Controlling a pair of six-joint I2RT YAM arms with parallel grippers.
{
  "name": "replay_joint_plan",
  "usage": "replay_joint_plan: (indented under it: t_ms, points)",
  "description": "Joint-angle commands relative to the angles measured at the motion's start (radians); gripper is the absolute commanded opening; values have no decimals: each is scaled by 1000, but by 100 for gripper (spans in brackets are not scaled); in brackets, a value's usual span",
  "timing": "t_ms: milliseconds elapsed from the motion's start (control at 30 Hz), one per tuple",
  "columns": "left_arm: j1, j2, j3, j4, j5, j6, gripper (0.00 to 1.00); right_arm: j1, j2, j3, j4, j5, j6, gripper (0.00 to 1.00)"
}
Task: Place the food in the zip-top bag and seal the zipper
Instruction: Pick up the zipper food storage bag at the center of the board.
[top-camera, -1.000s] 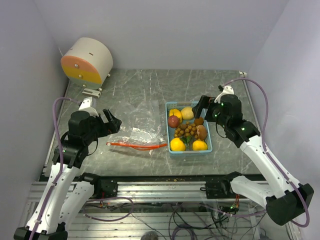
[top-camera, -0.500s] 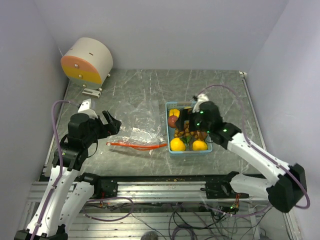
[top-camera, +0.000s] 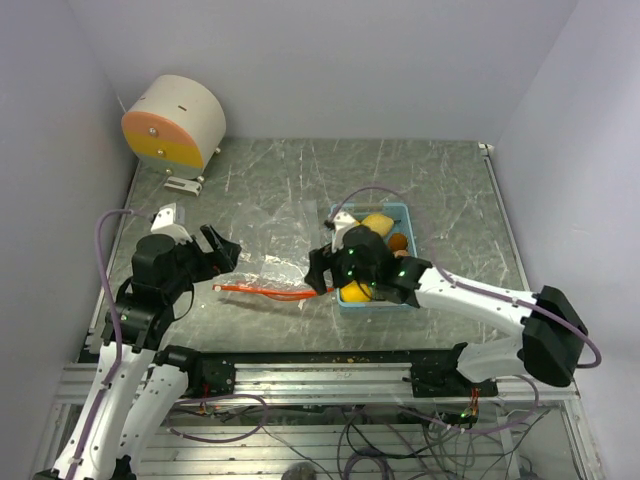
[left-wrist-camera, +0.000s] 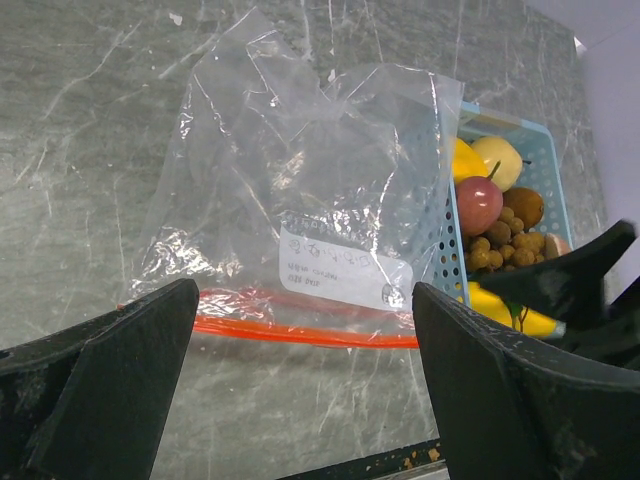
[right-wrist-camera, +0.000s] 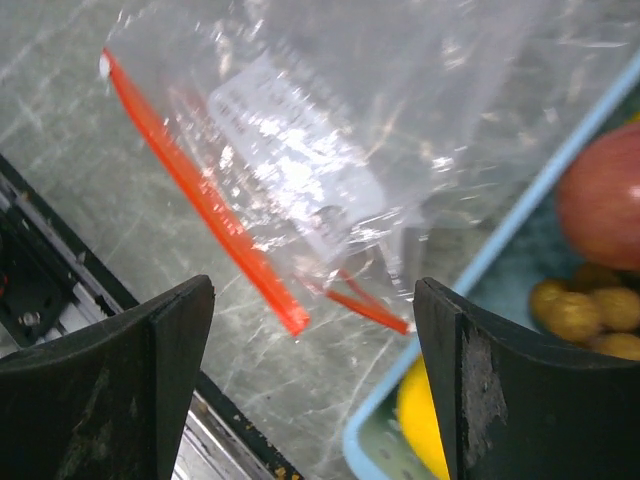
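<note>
The clear zip-top bag lies flat on the table, its orange zipper along the near edge. The food sits in a light blue tray right of the bag: a dark red apple, yellow fruits, a cluster of small brown balls. My left gripper hangs open just left of the zipper; nothing lies between its fingers. My right gripper is open above the zipper's right end, at the tray's near left corner. The arm hides much of the tray from above.
A round cream and orange device stands at the back left. A metal rail runs along the table's near edge, close below the zipper. Grey walls close in both sides.
My right arm swung left from the tray's far right side, across the tray, to the bag's zipper end. My left gripper stayed about where it was.
</note>
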Motion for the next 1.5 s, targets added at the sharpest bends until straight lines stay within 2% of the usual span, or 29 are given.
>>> replay_joint_plan:
  t_ms: [0,133,267,467,700,1067,1200,1300,1400,1467]
  points:
    - [5,-17,0,-5,-26,-11,100,135,57,32,42,93,-51,80]
    - [5,-25,10,-21,-39,-17,100,280,110,79,47,247,-149,79]
    - [5,-41,24,-44,-69,-19,100,356,202,142,42,352,-236,79]
    - [5,-75,48,-76,-115,-19,99,375,330,213,85,453,-370,82]
    - [5,-135,68,-118,-176,-22,99,363,422,225,162,467,-500,81]
    - [5,-208,58,-122,-191,-33,99,255,491,210,240,351,-491,63]
    - [5,-207,59,-122,-189,-31,99,234,500,195,265,332,-497,60]
    - [5,-210,60,-124,-190,-31,99,224,507,193,275,326,-496,47]
    - [5,-217,59,-125,-188,-32,99,213,517,195,284,325,-488,43]
    - [4,-221,59,-126,-187,-33,99,207,526,202,286,328,-473,30]
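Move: The orange zipper strip on the bag's near edge is centred about 9 cm left of the right hand, level with it front to back and roughly 10 cm below. The blue basket's middle lies some 11 cm right and 7 cm farther out, its near lemon about 7 cm right. From the left hand, the strip's middle is around 5 cm right and 18 cm down, neither ahead nor back. Right hand sweeps 8 cm left and down, looping back then forward, half-closing around the strip; left hand withdraws. ##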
